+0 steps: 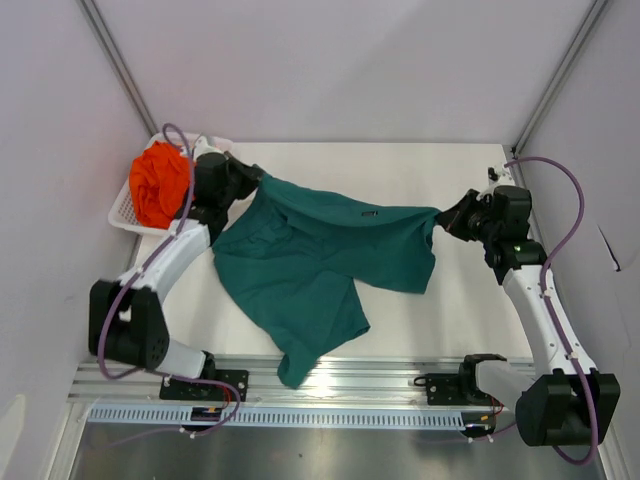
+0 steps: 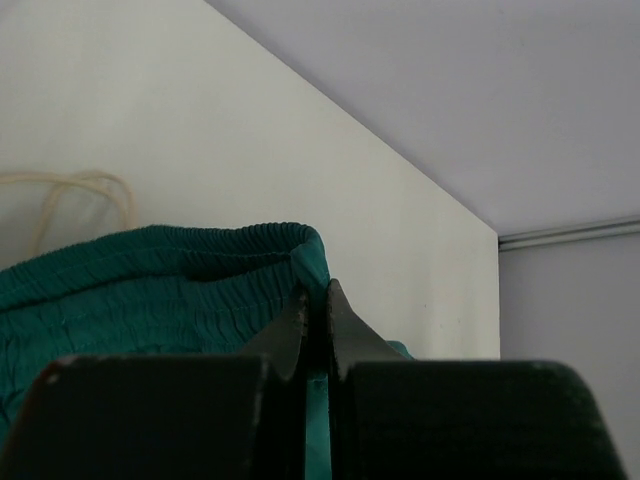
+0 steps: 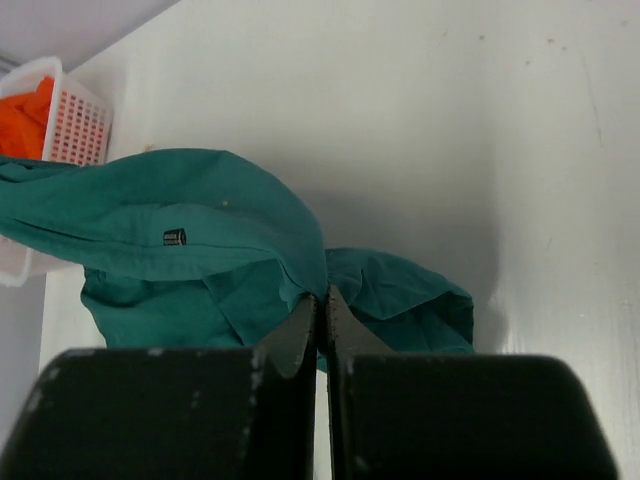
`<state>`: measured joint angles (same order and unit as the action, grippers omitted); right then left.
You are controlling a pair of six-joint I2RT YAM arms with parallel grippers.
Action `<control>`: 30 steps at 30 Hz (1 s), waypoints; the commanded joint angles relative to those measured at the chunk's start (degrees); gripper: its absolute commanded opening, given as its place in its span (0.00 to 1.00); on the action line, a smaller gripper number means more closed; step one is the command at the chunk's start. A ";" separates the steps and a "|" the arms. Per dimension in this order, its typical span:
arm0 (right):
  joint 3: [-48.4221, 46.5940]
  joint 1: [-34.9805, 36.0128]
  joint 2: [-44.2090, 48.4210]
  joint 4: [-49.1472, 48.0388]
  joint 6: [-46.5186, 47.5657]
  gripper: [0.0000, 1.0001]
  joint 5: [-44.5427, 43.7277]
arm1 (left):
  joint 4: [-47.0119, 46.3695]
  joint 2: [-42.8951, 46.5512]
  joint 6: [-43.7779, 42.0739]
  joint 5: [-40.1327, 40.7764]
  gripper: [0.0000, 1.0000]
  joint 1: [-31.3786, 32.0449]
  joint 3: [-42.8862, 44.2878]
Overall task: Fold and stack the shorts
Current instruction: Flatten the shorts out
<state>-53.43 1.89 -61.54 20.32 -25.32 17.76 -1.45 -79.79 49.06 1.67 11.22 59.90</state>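
The dark teal shorts (image 1: 320, 255) hang stretched between both arms above the white table, one leg drooping toward the front rail. My left gripper (image 1: 258, 184) is shut on their elastic waistband (image 2: 200, 270) at the left end. My right gripper (image 1: 446, 215) is shut on the opposite corner of the teal shorts (image 3: 200, 215), a small dark label (image 3: 174, 237) showing on the cloth. The orange shorts (image 1: 160, 183) lie bunched in the basket at the back left, also seen as orange shorts (image 3: 25, 115) in the right wrist view.
A white mesh basket (image 1: 125, 212) stands at the table's back left corner, close behind my left arm. The metal rail (image 1: 380, 385) runs along the near edge under the hanging leg. Grey walls close in both sides.
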 commanded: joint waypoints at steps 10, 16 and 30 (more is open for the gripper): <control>2.02 -4.44 -6.57 -17.84 -2.45 0.00 -8.88 | -15.51 -23.82 -1.86 4.21 0.00 3.01 21.30; -3.17 -6.46 -18.42 -24.18 -4.03 0.00 -12.83 | -20.85 -36.56 0.86 2.55 0.05 3.01 32.55; -17.77 -9.71 -34.71 -15.66 -8.26 0.86 -25.94 | -4.45 -38.02 -7.65 1.31 0.99 2.49 46.30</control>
<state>-71.53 -7.92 -100.86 4.40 -34.09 -5.06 -10.11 -129.27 47.05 0.89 14.06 108.57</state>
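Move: Each hand already holds one end of the raised waistband. The left hand's landing spot is by the far table edge, about 24 cm ahead, 13 cm right and 22 cm below. The right hand's spot is roughly 14 cm ahead, 13 cm right and 20 cm below. The shorts' legs lie some 20 cm back and 6 cm right of the left hand, down on the table; the basket sits about 8 cm ahead and 30 cm to that hand's left. Forward go both hands together, still pinching the waistband's ends and dragging the shorts out over the table: the left about 22 cm, veering right towards the far edge and staying high, the right some 17 cm, also swinging right and sinking, its wrist turning clockwise. Near the end of the reach both grippers open wide and let the waistband go, left first. ##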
